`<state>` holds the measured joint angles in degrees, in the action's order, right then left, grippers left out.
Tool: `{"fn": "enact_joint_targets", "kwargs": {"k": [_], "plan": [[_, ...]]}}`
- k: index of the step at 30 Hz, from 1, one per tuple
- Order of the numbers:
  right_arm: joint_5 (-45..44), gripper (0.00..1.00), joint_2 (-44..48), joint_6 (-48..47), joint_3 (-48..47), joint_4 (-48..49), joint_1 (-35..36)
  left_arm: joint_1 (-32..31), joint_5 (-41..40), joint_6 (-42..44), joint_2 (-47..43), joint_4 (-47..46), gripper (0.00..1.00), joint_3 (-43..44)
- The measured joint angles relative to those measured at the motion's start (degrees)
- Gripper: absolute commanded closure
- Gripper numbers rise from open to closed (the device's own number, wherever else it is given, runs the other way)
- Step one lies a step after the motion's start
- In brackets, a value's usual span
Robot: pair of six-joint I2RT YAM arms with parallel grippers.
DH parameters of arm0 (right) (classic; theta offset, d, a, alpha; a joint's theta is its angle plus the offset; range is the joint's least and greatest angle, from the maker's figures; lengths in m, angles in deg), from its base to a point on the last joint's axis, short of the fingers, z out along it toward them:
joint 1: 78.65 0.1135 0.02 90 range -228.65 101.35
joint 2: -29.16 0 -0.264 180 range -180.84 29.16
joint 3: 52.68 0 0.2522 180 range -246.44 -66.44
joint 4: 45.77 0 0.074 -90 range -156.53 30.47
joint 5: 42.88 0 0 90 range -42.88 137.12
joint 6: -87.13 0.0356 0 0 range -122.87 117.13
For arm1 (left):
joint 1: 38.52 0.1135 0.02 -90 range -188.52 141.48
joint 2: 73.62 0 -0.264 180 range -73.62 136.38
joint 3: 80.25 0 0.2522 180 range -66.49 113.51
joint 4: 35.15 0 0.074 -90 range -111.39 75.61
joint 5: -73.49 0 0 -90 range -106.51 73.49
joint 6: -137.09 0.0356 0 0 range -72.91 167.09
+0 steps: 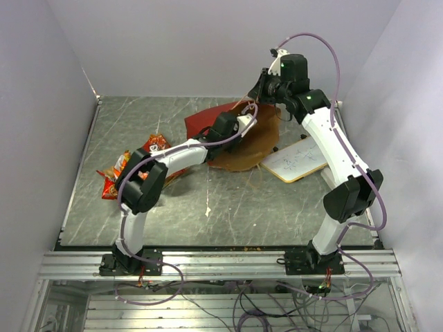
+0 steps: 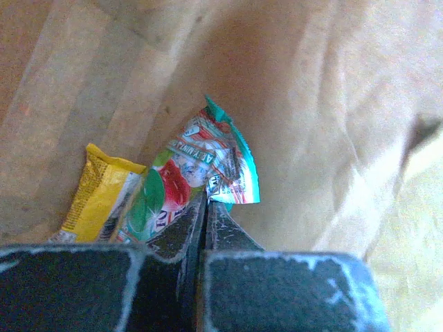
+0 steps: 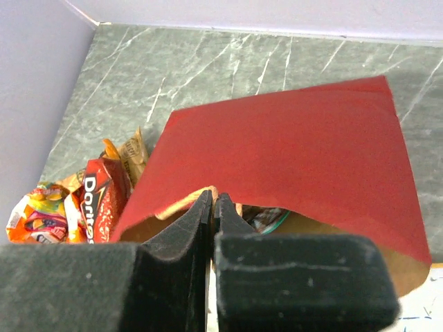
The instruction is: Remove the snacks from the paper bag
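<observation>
The paper bag (image 1: 206, 117), red outside and brown kraft inside (image 1: 249, 146), lies on its side at the table's back middle. My left gripper (image 2: 206, 202) is inside it, shut on the lower edge of a teal-and-white packet (image 2: 208, 162). To that packet's left, on the bag's floor, lies a yellow packet (image 2: 100, 197). My right gripper (image 3: 214, 198) is shut on the bag's twisted brown handle at the upper rim, holding the red wall (image 3: 291, 145) up. From above, this gripper (image 1: 258, 92) sits over the bag's mouth. Several snacks (image 1: 131, 166) lie on the table to the left, among them the red Doritos bag (image 3: 104, 197).
A flat white wood-framed board (image 1: 294, 160) lies right of the bag, under the right arm. The marble-patterned table (image 1: 242, 214) is walled by pale panels on three sides. The left arm stretches diagonally from its base toward the bag, passing over the pile of snacks.
</observation>
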<state>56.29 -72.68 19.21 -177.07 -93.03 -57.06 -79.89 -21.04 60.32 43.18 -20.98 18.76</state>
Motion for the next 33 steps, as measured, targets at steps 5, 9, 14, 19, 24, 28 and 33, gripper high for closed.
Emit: {"fn": "enact_joint_targets", "kwargs": {"k": [5,9,14,19,24,28,33], "plan": [[-1.8,1.00,0.9,0.0,0.9,1.3,-0.1,0.0,2.4,-3.5,-6.4,2.6,0.93,-2.4],[-2.7,1.00,2.0,0.2,1.6,2.6,-0.1,-0.3,4.8,-6.5,-10.4,5.1,0.93,-2.5],[-3.0,1.00,2.6,0.4,2.4,3.8,-0.1,-0.9,6.4,-9.9,-15.5,7.8,0.93,-2.6],[-1.0,1.00,2.6,0.4,2.6,4.2,-0.2,-1.7,7.3,-12.7,-19.5,8.5,0.93,-2.2],[1.0,1.00,2.6,-0.1,2.5,5.0,-0.1,-2.3,8.0,-15.5,-19.7,9.4,0.93,1.2],[1.6,1.00,2.4,-0.5,1.6,4.9,-0.1,-2.4,8.6,-17.2,-19.7,9.4,0.93,4.5],[-0.3,1.00,1.8,-0.8,-0.9,4.4,-0.1,-2.4,8.9,-19.6,-20.8,9.3,0.93,7.2]]}}
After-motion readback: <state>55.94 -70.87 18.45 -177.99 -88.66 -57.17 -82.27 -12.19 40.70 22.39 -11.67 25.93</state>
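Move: The left hand already pinches the green snack pack inside the paper bag; the snack pile it goes to lies about 31 cm to its left, 13 cm back and 6 cm lower. The bag handle is 2 cm ahead, 4 cm right and 22 cm above, the yellow snack roughly 4 cm ahead, 6 cm left and 6 cm below. From the right hand, the pile is some 37 cm left, 15 cm back and 28 cm down. Left lifts the still-pinched green pack some 20 cm up and back; right, still gripping the handle, rises 4 cm. ##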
